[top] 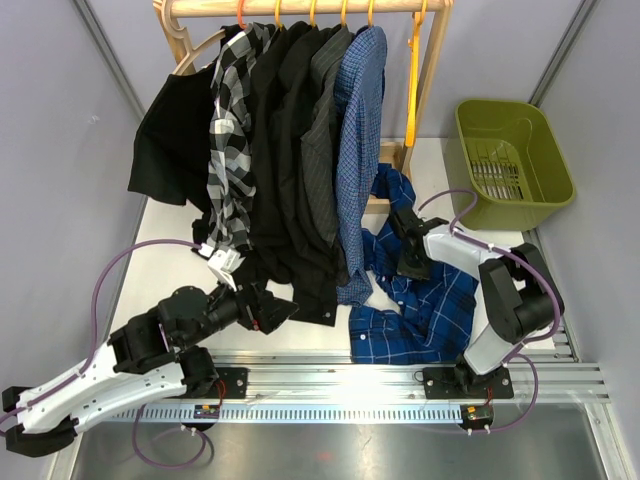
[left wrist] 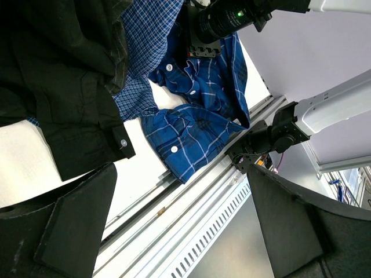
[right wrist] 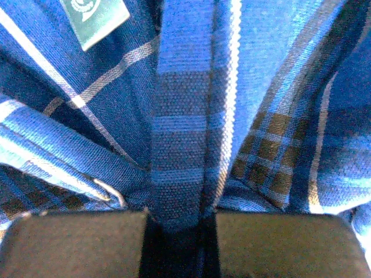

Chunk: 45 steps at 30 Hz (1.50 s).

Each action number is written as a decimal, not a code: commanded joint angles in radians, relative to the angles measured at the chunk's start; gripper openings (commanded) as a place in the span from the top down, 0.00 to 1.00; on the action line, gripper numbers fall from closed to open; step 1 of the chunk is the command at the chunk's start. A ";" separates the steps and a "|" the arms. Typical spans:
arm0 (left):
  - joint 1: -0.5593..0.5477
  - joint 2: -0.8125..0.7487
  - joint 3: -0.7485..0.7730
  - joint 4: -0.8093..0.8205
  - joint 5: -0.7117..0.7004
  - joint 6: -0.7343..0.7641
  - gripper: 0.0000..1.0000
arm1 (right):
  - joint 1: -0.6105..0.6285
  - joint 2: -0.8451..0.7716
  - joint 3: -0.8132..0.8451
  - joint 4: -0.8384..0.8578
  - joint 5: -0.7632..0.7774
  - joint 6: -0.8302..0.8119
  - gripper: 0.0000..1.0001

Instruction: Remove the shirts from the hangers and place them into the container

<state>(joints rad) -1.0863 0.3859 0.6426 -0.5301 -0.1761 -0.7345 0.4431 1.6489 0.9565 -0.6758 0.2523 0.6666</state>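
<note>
A dark blue windowpane plaid shirt [top: 420,305] lies crumpled on the table, off its hanger. My right gripper [top: 412,262] presses into its upper part. In the right wrist view the right gripper [right wrist: 179,234] is shut on a raised fold of the plaid cloth [right wrist: 179,145]. Several more shirts [top: 300,150] hang from orange hangers [top: 312,12] on the rack: black-and-white plaid, black, charcoal and lighter blue check. One bare orange hanger [top: 413,95] hangs at the rack's right end. My left gripper [top: 262,310] is open beside the black shirt's hem [left wrist: 87,133], holding nothing. The olive-green container [top: 540,135] stands at the back right.
The pale wooden rack [top: 300,6] spans the back of the table, its right post [top: 432,70] next to the container. A slotted metal rail [top: 380,380] runs along the near edge. Grey walls close both sides.
</note>
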 commanded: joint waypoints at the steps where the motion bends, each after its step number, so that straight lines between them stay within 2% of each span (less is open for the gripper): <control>1: -0.004 -0.015 -0.008 0.021 0.001 -0.008 0.01 | 0.003 -0.055 0.008 -0.048 0.132 0.050 1.00; 6: -0.006 -0.019 0.006 0.006 0.004 -0.006 0.01 | -0.026 -0.312 0.117 -0.235 0.410 0.077 1.00; 8: -0.006 -0.018 0.008 0.004 0.004 -0.006 0.01 | -0.079 -0.386 0.192 -0.284 0.476 0.048 1.00; 9: -0.006 -0.018 0.008 0.007 0.006 -0.005 0.01 | -0.105 -0.447 0.215 -0.280 0.481 -0.008 1.00; 12: -0.007 -0.004 0.009 0.027 0.018 -0.002 0.01 | -0.219 -0.494 0.321 -0.268 0.487 -0.096 1.00; 15: -0.006 0.019 0.017 0.045 0.030 0.006 0.01 | -0.323 -0.466 0.424 -0.255 0.473 -0.151 1.00; 18: -0.006 0.047 0.038 0.050 0.038 0.015 0.01 | -0.417 -0.428 0.530 -0.239 0.452 -0.134 1.00; 22: -0.006 0.080 0.083 0.041 0.049 0.029 0.01 | -0.464 -0.382 0.677 -0.116 0.384 -0.143 1.00; 24: -0.007 0.091 0.107 0.032 0.058 0.032 0.01 | -0.468 -0.300 0.827 -0.085 0.380 -0.185 1.00; 25: -0.006 0.094 0.120 0.025 0.058 0.032 0.01 | -0.475 -0.260 0.969 -0.088 0.363 -0.206 1.00; 27: -0.007 0.093 0.133 0.015 0.058 0.030 0.01 | -0.481 -0.131 1.130 -0.100 0.343 -0.235 1.00; 28: -0.007 0.091 0.138 0.010 0.056 0.027 0.01 | -0.489 -0.091 1.285 -0.103 0.332 -0.245 1.00; 29: -0.009 0.084 0.141 0.002 0.056 0.024 0.01 | -0.495 -0.051 1.351 -0.099 0.309 -0.265 1.00; 31: -0.009 0.074 0.149 -0.008 0.049 0.020 0.01 | -0.506 0.038 1.503 -0.039 0.274 -0.274 1.00; 33: -0.007 0.054 0.155 -0.027 0.040 0.014 0.01 | -0.530 0.098 1.564 0.022 0.222 -0.285 1.00; 37: -0.009 0.030 0.163 -0.048 0.038 0.001 0.01 | -0.549 0.129 1.576 0.333 0.194 -0.318 1.00; 39: -0.007 0.021 0.160 -0.057 0.032 -0.003 0.01 | -0.572 0.152 1.573 0.430 0.165 -0.294 1.00; 42: -0.009 0.013 0.149 -0.057 0.035 -0.012 0.01 | -0.604 0.179 1.556 0.704 0.088 -0.236 1.00; 44: -0.009 0.007 0.131 -0.050 0.038 -0.022 0.01 | -0.618 0.215 1.626 0.778 0.045 -0.194 1.00; 45: -0.007 0.005 0.124 -0.047 0.036 -0.025 0.01 | -0.627 0.279 1.744 0.804 0.039 -0.187 1.00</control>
<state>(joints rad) -1.0901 0.4072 0.7681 -0.6014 -0.1429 -0.7414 -0.1558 1.8606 2.5118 -0.2199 0.3820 0.4198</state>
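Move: The right hand is low at the table, already shut on the blue plaid shirt. The green container it is bound for lies about 23 cm ahead and 21 cm to its right, its middle some 5 cm above the hand. The rack's wooden foot is about 18 cm ahead and 5 cm left. The blue checked shirt hangs about 10 cm ahead and 12 cm left, some 25 cm higher. From the left hand, the container is roughly 38 cm ahead, 48 cm right and 16 cm down. Keeping its pinch on the plaid shirt, the right hand sweeps it up about 60 cm: first up and to the right, away from the hanging clothes, then up and forward, ending high above the container area, 20-odd cm right and forward of where it began. The wrist tips up some 100 degrees, from fingers down to fingers forward. The open left hand dips slightly, then rises about 3.5 cm. ##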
